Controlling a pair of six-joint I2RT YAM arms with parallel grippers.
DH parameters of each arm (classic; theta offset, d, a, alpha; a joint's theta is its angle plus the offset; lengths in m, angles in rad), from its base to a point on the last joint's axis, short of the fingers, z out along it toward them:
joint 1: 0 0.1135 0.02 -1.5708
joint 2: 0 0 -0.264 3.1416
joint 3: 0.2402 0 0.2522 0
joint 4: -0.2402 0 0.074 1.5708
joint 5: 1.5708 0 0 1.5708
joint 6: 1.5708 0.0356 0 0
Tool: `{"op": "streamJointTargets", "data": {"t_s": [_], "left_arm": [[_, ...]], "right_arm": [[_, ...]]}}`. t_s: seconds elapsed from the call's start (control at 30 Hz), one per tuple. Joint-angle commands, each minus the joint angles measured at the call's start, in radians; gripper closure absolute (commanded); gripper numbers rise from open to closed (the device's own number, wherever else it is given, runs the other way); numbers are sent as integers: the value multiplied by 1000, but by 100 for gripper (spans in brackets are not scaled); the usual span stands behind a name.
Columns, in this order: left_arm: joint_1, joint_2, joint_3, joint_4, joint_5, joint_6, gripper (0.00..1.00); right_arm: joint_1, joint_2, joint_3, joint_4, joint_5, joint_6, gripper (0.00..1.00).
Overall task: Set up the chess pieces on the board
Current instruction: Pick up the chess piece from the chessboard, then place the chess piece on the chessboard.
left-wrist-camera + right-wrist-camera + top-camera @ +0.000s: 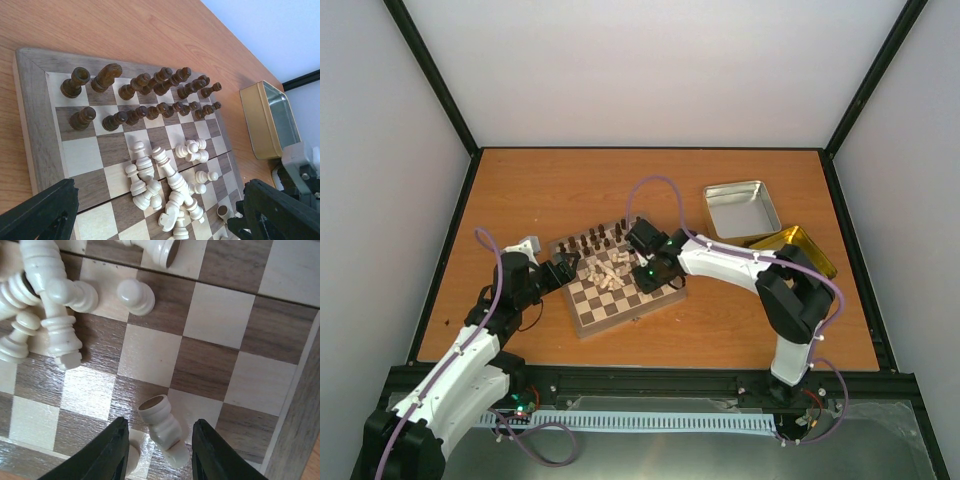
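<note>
The board [625, 318] lies mid-table, with dark chessmen [145, 95] standing in two rows along its far side. Several cream chess pieces [170, 185] lie tumbled in a heap [610, 272] at the board's middle. My right gripper [159, 424] hovers over the board's near right corner [655, 275]. Its jaws are open around one tilted cream piece [162, 430], with a gap on each side. Another cream piece [132, 460] shows partly under the left finger [115, 452]. My left gripper [160, 220] is wide open at the board's left edge [567, 272], holding nothing.
An open silver tin [740, 208] stands at the back right, and its gold lid [800, 250] lies beside it, just behind the right arm. Bare orange table [520, 200] surrounds the board. White walls enclose three sides.
</note>
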Motion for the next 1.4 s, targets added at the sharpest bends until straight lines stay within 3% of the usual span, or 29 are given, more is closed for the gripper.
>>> {"op": "streamJointTargets", "data": {"t_s": [0.0, 0.33, 0.6, 0.8, 1.07, 1.2, 1.37], "left_arm": [[4, -2, 38, 1, 0, 27, 9], [4, -3, 36, 1, -8, 31, 9], [4, -5, 36, -3, -8, 32, 9], [4, -5, 39, 4, 6, 40, 8], [4, -47, 43, 122, 185, 134, 4], [4, -71, 41, 205, 303, 130, 6], [4, -6, 106, 222, 448, 20, 7]], "right_arm": [[-5, 20, 38, -53, -3, -35, 64], [-17, 72, 71, -55, 46, -14, 74], [-22, 103, 77, -52, 43, -11, 75], [-25, 101, 71, -9, 70, 16, 84], [-25, -84, -21, 220, 146, 127, 88], [-25, -185, -62, 378, 28, 131, 88], [-24, -209, -56, 465, -196, -22, 88]]}}
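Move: The lying white chess piece sits almost between the right fingers, about 1 cm ahead of the hand point, neither left nor right of it, and 2 cm below. Another white piece stands about 1 cm to the left and 1 cm back, a pawn about 6 cm ahead and 5 cm left, the heap of white pieces 3 cm ahead and 8 cm left. From the left hand the lying piece is roughly 15 cm right, 3 cm back and 10 cm down. Lower the right gripper about 2 cm onto the lying white piece, easing slightly forward while the fingers close and pinch its sides. Then lift briskly, some 11 cm, drifting forward and left and swinging the fingertips up to the left. As it rises, bring the wide-open left gripper up and to the right towards it, turning clockwise. ##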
